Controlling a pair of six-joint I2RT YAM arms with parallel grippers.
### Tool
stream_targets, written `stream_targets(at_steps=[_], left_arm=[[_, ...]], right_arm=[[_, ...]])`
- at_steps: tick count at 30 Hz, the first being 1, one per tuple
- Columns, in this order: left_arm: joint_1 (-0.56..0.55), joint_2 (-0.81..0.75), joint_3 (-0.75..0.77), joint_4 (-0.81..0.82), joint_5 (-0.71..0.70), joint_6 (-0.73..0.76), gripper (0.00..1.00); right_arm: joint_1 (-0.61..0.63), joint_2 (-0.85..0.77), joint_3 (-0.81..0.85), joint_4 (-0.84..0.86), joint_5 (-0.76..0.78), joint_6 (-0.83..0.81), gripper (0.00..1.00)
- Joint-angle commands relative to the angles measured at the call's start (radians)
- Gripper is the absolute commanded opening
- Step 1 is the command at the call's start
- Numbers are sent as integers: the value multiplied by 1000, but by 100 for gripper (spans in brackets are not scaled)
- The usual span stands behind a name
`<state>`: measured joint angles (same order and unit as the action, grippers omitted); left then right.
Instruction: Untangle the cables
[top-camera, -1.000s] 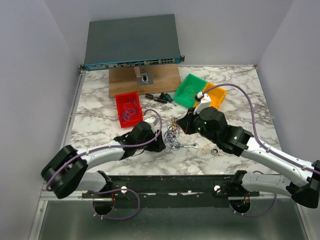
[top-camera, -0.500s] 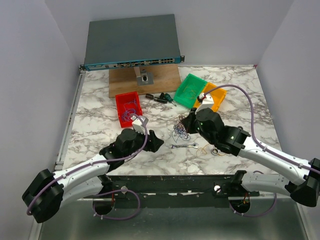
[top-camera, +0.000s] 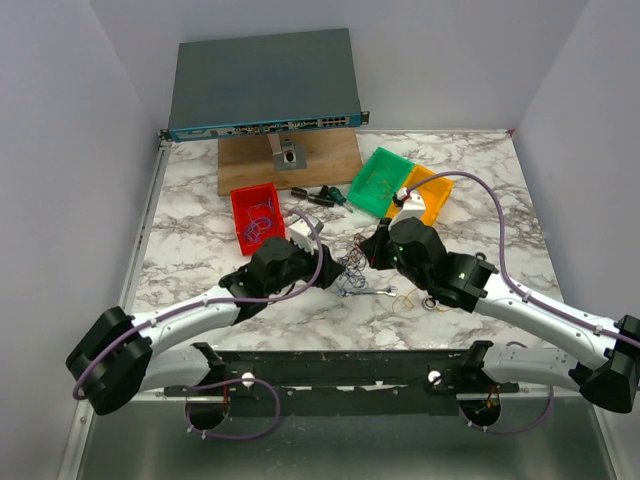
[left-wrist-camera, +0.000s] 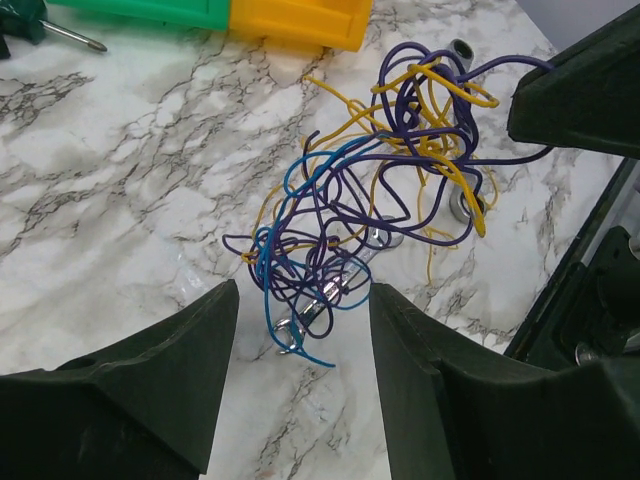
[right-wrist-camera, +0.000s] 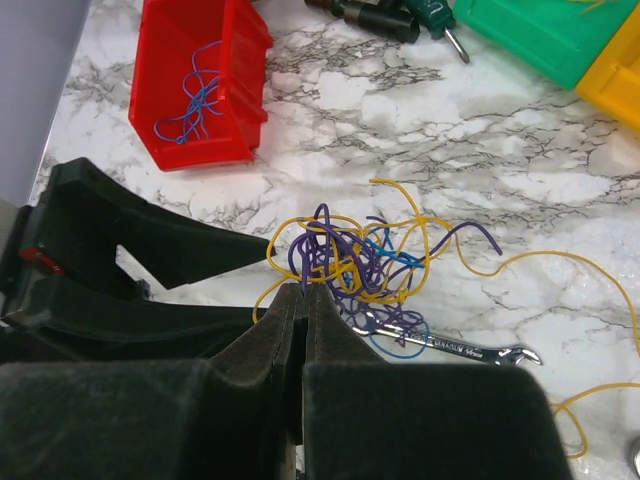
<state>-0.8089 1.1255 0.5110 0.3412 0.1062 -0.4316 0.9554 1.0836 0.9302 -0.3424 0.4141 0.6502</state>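
The cables (top-camera: 350, 270) are a small knot of thin purple, yellow and blue wires hanging from my right gripper above mid-table, over a silver wrench (top-camera: 372, 292). My right gripper (top-camera: 373, 250) is shut on a purple strand at the knot's edge; in the right wrist view its tips (right-wrist-camera: 303, 290) pinch that strand while the knot (right-wrist-camera: 375, 255) spreads beyond them. My left gripper (top-camera: 328, 275) stands open at the knot's left side. The left wrist view has the cables (left-wrist-camera: 390, 170) ahead, with their lowest blue loop and the wrench end (left-wrist-camera: 300, 325) between the spread fingers (left-wrist-camera: 180, 380), which touch neither.
A red bin (top-camera: 237, 215) with blue wire stands to the left; green (top-camera: 380, 180) and yellow (top-camera: 430, 195) bins sit at the back right. Screwdriver bits (top-camera: 320, 196), a wooden board (top-camera: 250, 165) and a network switch (top-camera: 265, 85) lie behind. A loose yellow wire and metal ring (top-camera: 425, 300) rest to the right.
The left arm drew back from the knot, then came forward to it again, its jaws widening briefly and narrowing. The right gripper stayed shut, shifting slightly left with the knot.
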Motion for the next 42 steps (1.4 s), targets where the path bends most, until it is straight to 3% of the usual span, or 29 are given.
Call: stream_targets(at_steps=[1, 6, 12, 13, 15, 19, 24, 30, 34, 39, 42], left_arm=[[-18, 76, 45, 33, 47, 12, 57], [-22, 174, 93, 12, 24, -8, 58], [-23, 287, 153, 32, 85, -41, 50], [-22, 295, 155, 46, 100, -43, 39], [-22, 303, 171, 15, 67, -52, 0], [8, 240, 133, -33, -13, -84, 0], [155, 81, 7, -12, 97, -167, 0], [413, -93, -172, -26, 186, -337, 0], [457, -235, -220, -116, 99, -350, 0], [471, -397, -230, -245, -17, -350, 0], [476, -473, -214, -387, -166, -374, 0]], right_arm=[[1, -10, 16, 24, -21, 5, 1], [1, -20, 21, 31, -32, 2, 1], [0, -25, 33, 26, -25, -13, 1], [1, -25, 35, 22, -21, -11, 1], [0, -31, 36, 13, 2, -11, 1], [0, -32, 44, -74, 163, 6, 1], [-45, 15, 53, -234, 376, 38, 1], [-317, -39, 31, -325, 383, 79, 1], [-422, -136, 7, -299, 412, 96, 1], [-430, -173, 28, -301, 515, 116, 1], [-431, -194, 54, -354, 644, 186, 1]])
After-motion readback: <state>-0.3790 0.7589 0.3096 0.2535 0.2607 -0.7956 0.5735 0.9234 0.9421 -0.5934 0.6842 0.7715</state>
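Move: The hanging cable tangle's middle is about 5 cm to the right of the open left hand, 2 cm ahead and 3 cm lower; the shut right hand already holds its top, the middle some 2 cm back, 2 cm left and 6 cm below those fingers. From the left hand, the wrench on the table lies about 8 cm right and 4 cm back, the red box 17 cm left and 13 cm ahead, both 12 cm or so lower. From the right hand, the yellow box is about 13 cm right, 17 cm ahead, 18 cm lower. The left hand reaches about 4 cm right and as far down into the hanging tangle and shuts its fingers on purple strands while the right hand keeps its grip and waits. Then both pull apart: the left goes some 15 cm left and rises, turning counter-clockwise, as the right sweeps about 18 cm right and slightly forward, turning nearly 40 degrees clockwise. ##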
